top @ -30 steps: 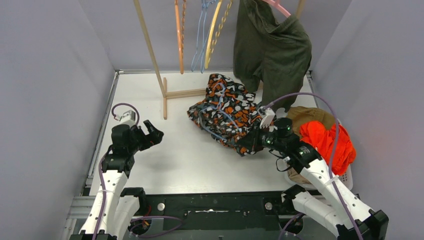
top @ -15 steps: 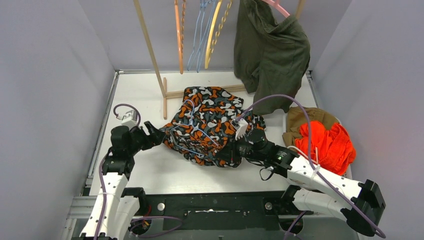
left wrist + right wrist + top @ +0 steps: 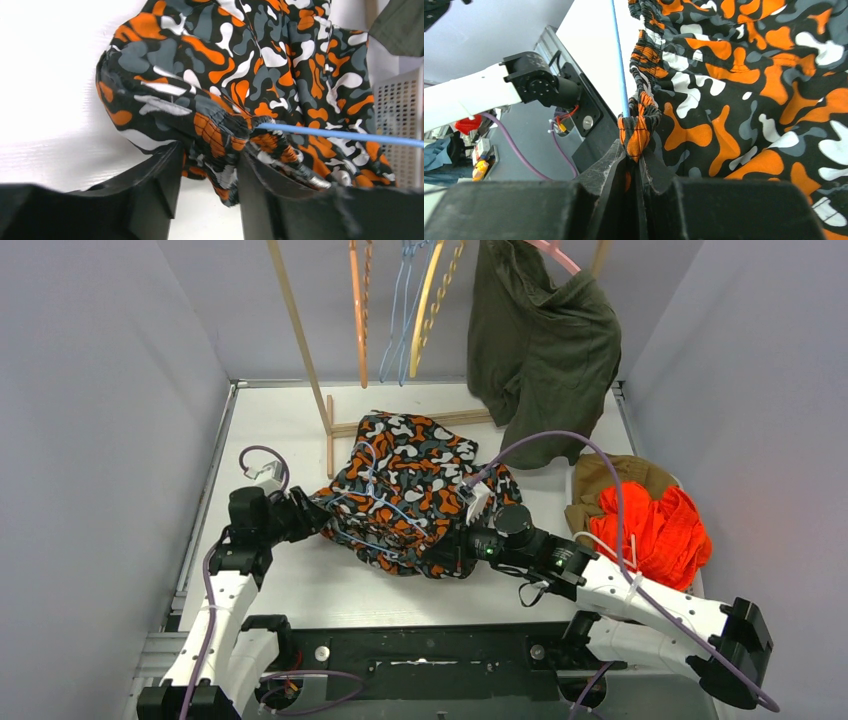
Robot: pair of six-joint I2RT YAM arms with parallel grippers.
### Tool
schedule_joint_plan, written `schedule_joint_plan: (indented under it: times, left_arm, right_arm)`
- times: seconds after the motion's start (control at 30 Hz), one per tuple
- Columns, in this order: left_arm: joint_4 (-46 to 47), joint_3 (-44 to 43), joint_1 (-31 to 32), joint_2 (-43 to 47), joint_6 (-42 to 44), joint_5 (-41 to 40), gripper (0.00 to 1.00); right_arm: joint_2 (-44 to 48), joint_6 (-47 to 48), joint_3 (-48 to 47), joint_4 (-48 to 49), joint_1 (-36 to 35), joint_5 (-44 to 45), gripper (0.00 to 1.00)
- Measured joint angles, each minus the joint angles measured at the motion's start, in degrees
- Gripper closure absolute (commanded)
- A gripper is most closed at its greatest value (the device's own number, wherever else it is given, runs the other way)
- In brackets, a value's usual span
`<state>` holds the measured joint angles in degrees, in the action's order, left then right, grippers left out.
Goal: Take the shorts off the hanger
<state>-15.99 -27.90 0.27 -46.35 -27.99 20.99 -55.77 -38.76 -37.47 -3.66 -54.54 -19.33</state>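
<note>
The orange-black-white camouflage shorts (image 3: 410,485) lie crumpled on the white table, threaded on a thin blue wire hanger (image 3: 385,502). My right gripper (image 3: 455,552) is shut on the gathered waistband at the shorts' near right edge; in the right wrist view the fold (image 3: 639,127) is pinched between the fingers of the right gripper (image 3: 634,150), with the hanger wire (image 3: 619,60) running up from it. My left gripper (image 3: 312,512) is at the shorts' left edge. In the left wrist view the left gripper (image 3: 210,152) stands open around a waistband bunch (image 3: 225,145), beside the wire (image 3: 340,136).
Dark green shorts (image 3: 540,340) hang at the back right. A wooden rack (image 3: 300,340) with empty hangers (image 3: 405,310) stands at the back. A white basket (image 3: 693,600) at the right holds orange-red shorts (image 3: 650,525) and beige cloth (image 3: 610,475).
My right gripper has dragged the camouflage shorts leftward and nearer. The left gripper has reached their left edge and its jaws have narrowed around the waistband.
</note>
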Motion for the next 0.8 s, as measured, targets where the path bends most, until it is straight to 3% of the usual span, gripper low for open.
schedule_joint_plan:
  times: [0.1,0.13,0.33,0.5,0.8]
  left_arm:
    - [-0.02,0.0,0.02,-0.48,0.02,0.52,0.97]
    - [-0.04,0.0,0.02,-0.55,0.39,0.59,1.0]
    - [-1.84,-0.81,0.04,0.52,1.25,-1.36,1.0]
    - [-4.7,-1.05,-0.02,6.43,0.5,-7.21,1.0]
    - [-9.31,-2.95,-2.36,4.44,-3.13,-11.17,1.0]
  right_arm:
    - [1.22,-0.13,-0.15,-0.33,-0.31,0.0,1.0]
    - [1.49,-0.15,-0.39,-0.81,-0.37,0.02,1.0]
    - [4.7,0.35,-2.05,-7.23,-1.03,4.11,1.0]
    - [8.04,1.6,-2.03,-12.68,-1.51,3.76,1.0]
    - [16.76,4.33,2.82,-9.42,-6.67,-0.04,1.0]
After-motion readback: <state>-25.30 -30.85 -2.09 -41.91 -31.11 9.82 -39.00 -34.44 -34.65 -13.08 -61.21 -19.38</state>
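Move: The left end of the camo shorts' waistband already lies between the left hand's half-open fingers. The blue hanger's middle is some 10 cm to that hand's right and 3 cm ahead, about level; the rack's foot bar is about 17 cm ahead, 1 cm right. From the right hand, still pinching the waistband's other end at the hanger's tip, the table's near edge is roughly 13 cm straight back, the hanger 12 cm left and 9 ahead, the left end 20 cm left and 7 ahead. The left hand shuts its fingers on the waistband's left end, pinching it, then draws about 4 cm to the left, away from the right hand, turning some 15 degrees counter-clockwise and ending little higher than it began. The right hand keeps its pinch on the other end and first eases right and slightly up, then pulls back about 5 cm towards the table's near edge with a slight further rise, so the two hands spread the waistband between them. ##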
